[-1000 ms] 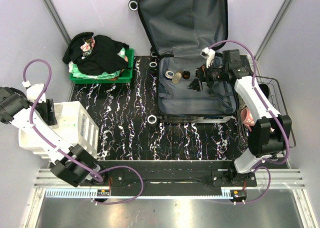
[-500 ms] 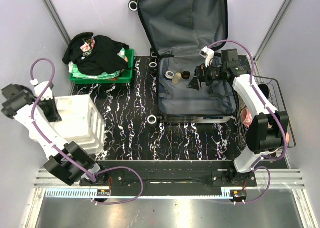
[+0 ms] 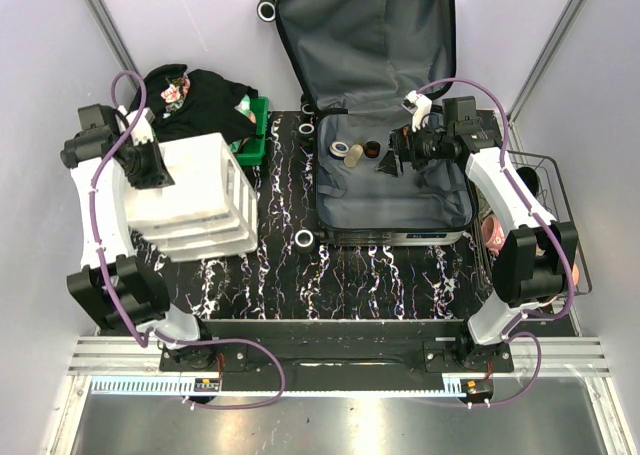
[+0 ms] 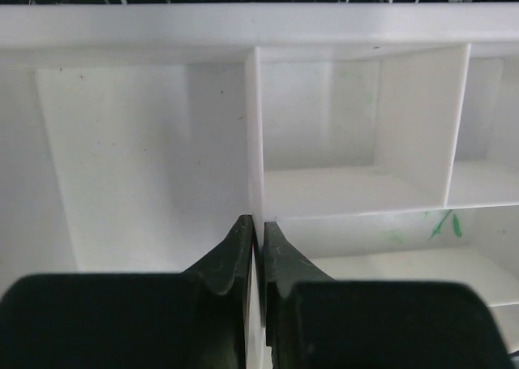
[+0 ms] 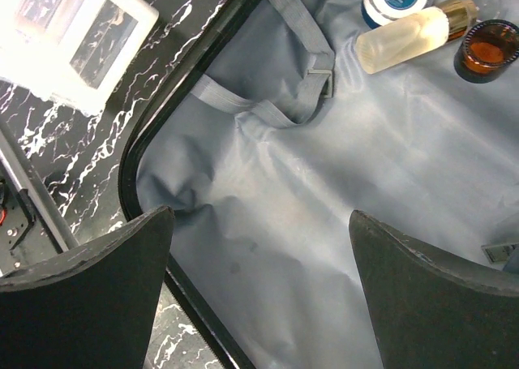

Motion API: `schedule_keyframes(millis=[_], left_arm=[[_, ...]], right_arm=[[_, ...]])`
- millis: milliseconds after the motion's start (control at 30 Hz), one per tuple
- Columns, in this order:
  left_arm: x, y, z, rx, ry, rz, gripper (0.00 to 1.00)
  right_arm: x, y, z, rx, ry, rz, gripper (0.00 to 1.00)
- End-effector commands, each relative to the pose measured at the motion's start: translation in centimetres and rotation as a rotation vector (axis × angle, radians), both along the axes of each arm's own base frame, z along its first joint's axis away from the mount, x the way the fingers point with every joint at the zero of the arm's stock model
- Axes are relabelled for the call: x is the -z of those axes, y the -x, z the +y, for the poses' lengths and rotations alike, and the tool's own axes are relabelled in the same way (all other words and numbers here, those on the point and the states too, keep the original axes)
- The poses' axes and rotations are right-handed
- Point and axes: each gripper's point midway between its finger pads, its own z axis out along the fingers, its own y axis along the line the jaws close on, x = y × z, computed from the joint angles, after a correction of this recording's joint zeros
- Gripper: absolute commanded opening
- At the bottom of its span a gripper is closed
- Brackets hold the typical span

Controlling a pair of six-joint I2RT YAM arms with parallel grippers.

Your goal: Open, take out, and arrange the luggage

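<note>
The luggage point(image 3: 395, 200) lies open in the middle of the table, its lid propped against the back wall and its grey lining point(image 5: 324, 182) bare. A white jar point(image 5: 397, 0), a pale bottle point(image 5: 405, 40) and an amber jar point(image 5: 489, 49) lie at its far end. My right gripper point(image 5: 259, 215) hangs open above the lining with nothing between its fingers; the top view shows the right gripper point(image 3: 393, 160) over the luggage. My left gripper point(image 4: 258, 223) is shut on a thin wall of the white drawer unit point(image 4: 324, 126), which it holds tilted at the left point(image 3: 200, 200).
A green bin point(image 3: 255, 135) heaped with dark clothes point(image 3: 195, 100) stands at the back left, just behind the drawer unit. A wire basket point(image 3: 545, 190) sits at the right edge beside the luggage. White wheels point(image 3: 305, 239) stick out at the luggage's left side.
The left gripper has closed on the drawer unit's wall and carried the unit away from the near left, toward the back and right. The right gripper has barely moved.
</note>
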Motion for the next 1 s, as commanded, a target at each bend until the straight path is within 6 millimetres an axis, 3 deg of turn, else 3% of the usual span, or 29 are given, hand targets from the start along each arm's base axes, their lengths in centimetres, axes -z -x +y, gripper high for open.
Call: schedule_keyframes(millis=[0, 33, 167, 333, 433, 500, 567, 600, 700, 767, 867, 933, 967], left_arm=[[-4.0, -7.0, -2.4, 0.007, 0.088, -0.197, 0.0], [-4.8, -7.8, -2.2, -0.004, 0.063, -0.218, 0.0], [-5.0, -10.7, -3.6, 0.018, 0.022, -0.235, 0.0], [-4.6, -12.0, -4.3, 0.032, -0.06, -0.242, 0.06], [-4.1, -12.0, -4.2, 0.02, -0.099, -0.227, 0.17], [-3.9, -11.9, -3.8, 0.011, -0.111, -0.215, 0.33], [-4.2, -11.6, -3.8, 0.013, -0.116, -0.21, 0.42], [-4.3, -11.6, -3.8, 0.014, -0.117, -0.21, 0.54], [-5.5, -11.0, -4.0, 0.046, -0.127, -0.228, 0.67], [-7.5, -10.2, -4.9, 0.1, -0.098, -0.271, 0.77], [-10.9, -8.9, -5.9, 0.17, -0.086, -0.365, 0.99], [-12.5, -8.1, -6.1, 0.184, -0.102, -0.413, 0.99], [-14.1, -7.5, -5.7, 0.168, -0.126, -0.467, 0.99]], right_arm=[[-2.1, -0.9, -0.6, 0.035, 0.019, -0.09, 1.0], [-2.0, -1.0, -0.6, 0.037, 0.021, -0.09, 1.0], [-1.9, -1.4, -0.8, 0.051, 0.032, -0.092, 1.0], [-1.7, -2.2, -1.1, 0.067, 0.05, -0.1, 1.0], [-1.5, -2.7, -1.3, 0.085, 0.065, -0.101, 1.0], [-1.1, -3.0, -1.6, 0.107, 0.078, -0.092, 1.0], [-1.1, -3.5, -1.8, 0.126, 0.086, -0.097, 1.0], [-0.9, -3.7, -1.8, 0.132, 0.085, -0.09, 1.0], [-0.8, -4.2, -1.6, 0.128, 0.082, -0.093, 1.0], [-0.9, -4.7, -1.6, 0.13, 0.079, -0.108, 1.0], [-1.1, -6.2, -1.6, 0.184, 0.068, -0.111, 1.0], [-1.3, -7.5, -0.8, 0.237, 0.048, -0.098, 1.0], [-1.1, -8.3, -1.0, 0.292, 0.061, -0.092, 1.0]])
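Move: The left hand already pinches the middle divider of the white box, whose middle is about 2 cm to its right and 5 below. The open spot for the box lies some 10 cm ahead and 7 to the right. The green basket of clothes is roughly 16 ahead and 7 right, the open suitcase's middle 50 right and 3 ahead. From the right hand that spot is about 42 cm left and level; the amber jar is some 4 ahead and 4 left, 10 below. Still pinching the divider, the left hand shifts the white box nearly level, about 10 cm forward and 5 to the right, up to the basket. There it slows, opens wide to let go of the divider, and rises some 5 cm with the fingers tilting a little outward. The open right hand eases about 4 cm forward over the suitcase, sinking slightly. ##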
